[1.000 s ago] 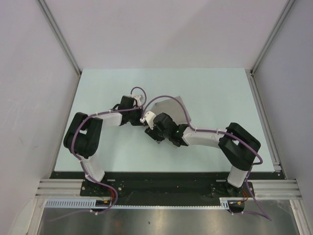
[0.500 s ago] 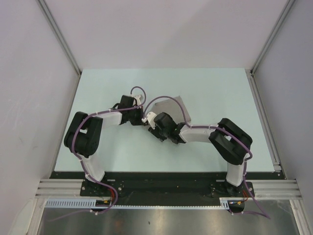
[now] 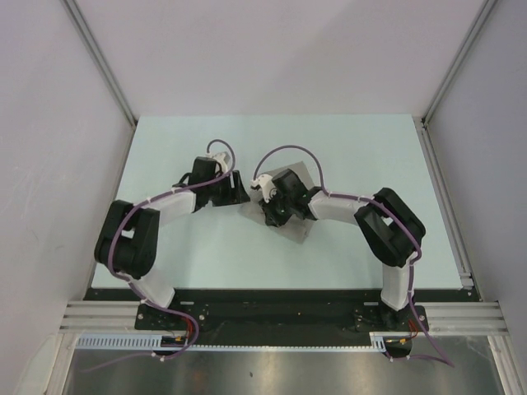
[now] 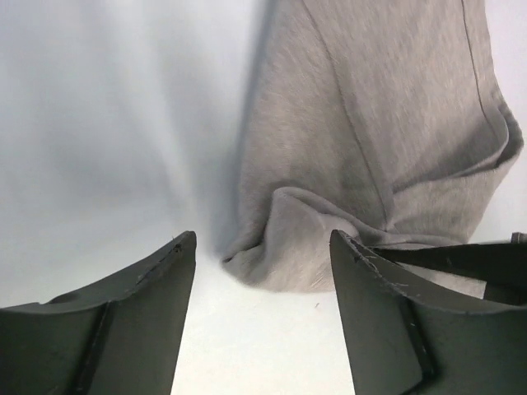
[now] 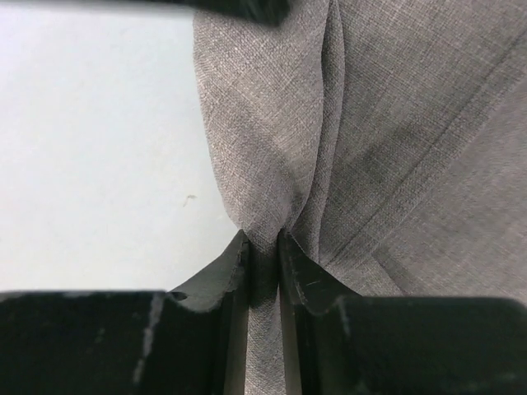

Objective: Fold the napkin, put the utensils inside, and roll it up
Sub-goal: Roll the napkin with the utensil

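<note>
The grey-beige napkin (image 3: 298, 176) lies bunched at the table's middle, mostly under the right arm. My right gripper (image 3: 262, 212) is shut on a raised fold of it. In the right wrist view the fingers (image 5: 239, 271) pinch the napkin (image 5: 412, 123), and cloth runs down between them. My left gripper (image 3: 240, 196) stands just left of the cloth. It is open (image 4: 262, 239), with a rounded napkin (image 4: 370, 123) edge lying on the table just ahead of its tips and nothing gripped. The utensils are out of view.
The pale table (image 3: 165, 148) is bounded by a metal rail at the front and grey walls on the left, right and behind. The two wrists sit close together. A black part (image 5: 239, 8) crosses the top of the right wrist view.
My left gripper has opened, let go of the napkin and drawn back a little. My right gripper has shut on a fold of cloth and moved down towards the table.
</note>
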Robot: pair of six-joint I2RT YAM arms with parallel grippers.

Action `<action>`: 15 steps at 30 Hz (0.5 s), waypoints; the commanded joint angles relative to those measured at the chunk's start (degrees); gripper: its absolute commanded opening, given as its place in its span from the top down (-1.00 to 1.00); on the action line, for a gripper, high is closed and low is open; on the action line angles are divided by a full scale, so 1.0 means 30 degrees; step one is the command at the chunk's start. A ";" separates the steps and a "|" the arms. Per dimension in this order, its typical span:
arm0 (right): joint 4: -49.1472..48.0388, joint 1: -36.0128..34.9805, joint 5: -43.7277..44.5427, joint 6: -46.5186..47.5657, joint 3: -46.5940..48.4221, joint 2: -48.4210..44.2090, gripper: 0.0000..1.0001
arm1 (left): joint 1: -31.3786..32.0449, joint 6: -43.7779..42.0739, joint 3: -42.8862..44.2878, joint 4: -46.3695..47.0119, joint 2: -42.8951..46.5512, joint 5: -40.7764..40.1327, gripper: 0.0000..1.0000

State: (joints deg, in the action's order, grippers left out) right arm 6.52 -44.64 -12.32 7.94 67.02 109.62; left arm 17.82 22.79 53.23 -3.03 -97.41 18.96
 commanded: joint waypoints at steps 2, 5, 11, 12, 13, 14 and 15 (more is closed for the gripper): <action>0.3477 0.0816 -0.7459 -0.1592 0.0040 0.0900 0.92 | -0.0609 0.0432 -0.1743 0.0832 0.2847 -0.1983 -0.45; 0.4353 0.1139 -1.0126 -0.1652 0.0830 0.1221 0.98 | -0.0609 0.0490 -0.3322 0.2294 0.4193 -0.1693 -0.46; 0.5090 0.2223 -1.4289 -0.2179 0.2264 0.2890 1.00 | -0.0580 0.0199 -0.6108 0.4991 0.6245 0.0270 -0.47; 0.5091 0.2544 -1.4786 -0.2383 0.2413 0.3124 1.00 | -0.0551 0.0140 -0.6316 0.5167 0.6277 0.0417 -0.47; 0.5178 0.2634 -1.5023 -0.2385 0.2559 0.3562 1.00 | -0.0522 0.0081 -0.6521 0.5314 0.6248 0.0795 -0.47; 0.5353 0.2722 -1.5170 -0.2385 0.2909 0.3798 1.00 | -0.0464 0.0051 -0.6552 0.5287 0.6161 0.0857 -0.46; 0.5471 0.2839 -1.5230 -0.2385 0.3086 0.4062 1.00 | -0.0405 0.0080 -0.6582 0.5286 0.5870 0.0973 -0.45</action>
State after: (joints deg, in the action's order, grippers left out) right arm 17.76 -37.47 -49.65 2.50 73.36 118.58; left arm 16.08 23.46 34.54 7.70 -80.51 18.15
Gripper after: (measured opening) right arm 0.183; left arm 0.733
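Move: Between the right fingers the napkin's rolled near fold is already pinched. From that hand, open table runs back to the near table edge, about 16 cm off, while the napkin's left corner lies some 7 cm left and 3 cm ahead. The left hand, fingers parted, hovers about 4 cm above that corner, which is 1 cm back and 2 cm right of it; the pinched fold is about 6 cm back and 9 cm right. Keeping its pinch on the fold, the right hand drags the napkin level over the table about 6 cm back towards the near edge, turning nearly 40 degrees so its fingers swing from slanting forward to slanting back. The left hand, clear of the cloth, rises and shifts left, then draws back about 4 cm, fingers still open. ##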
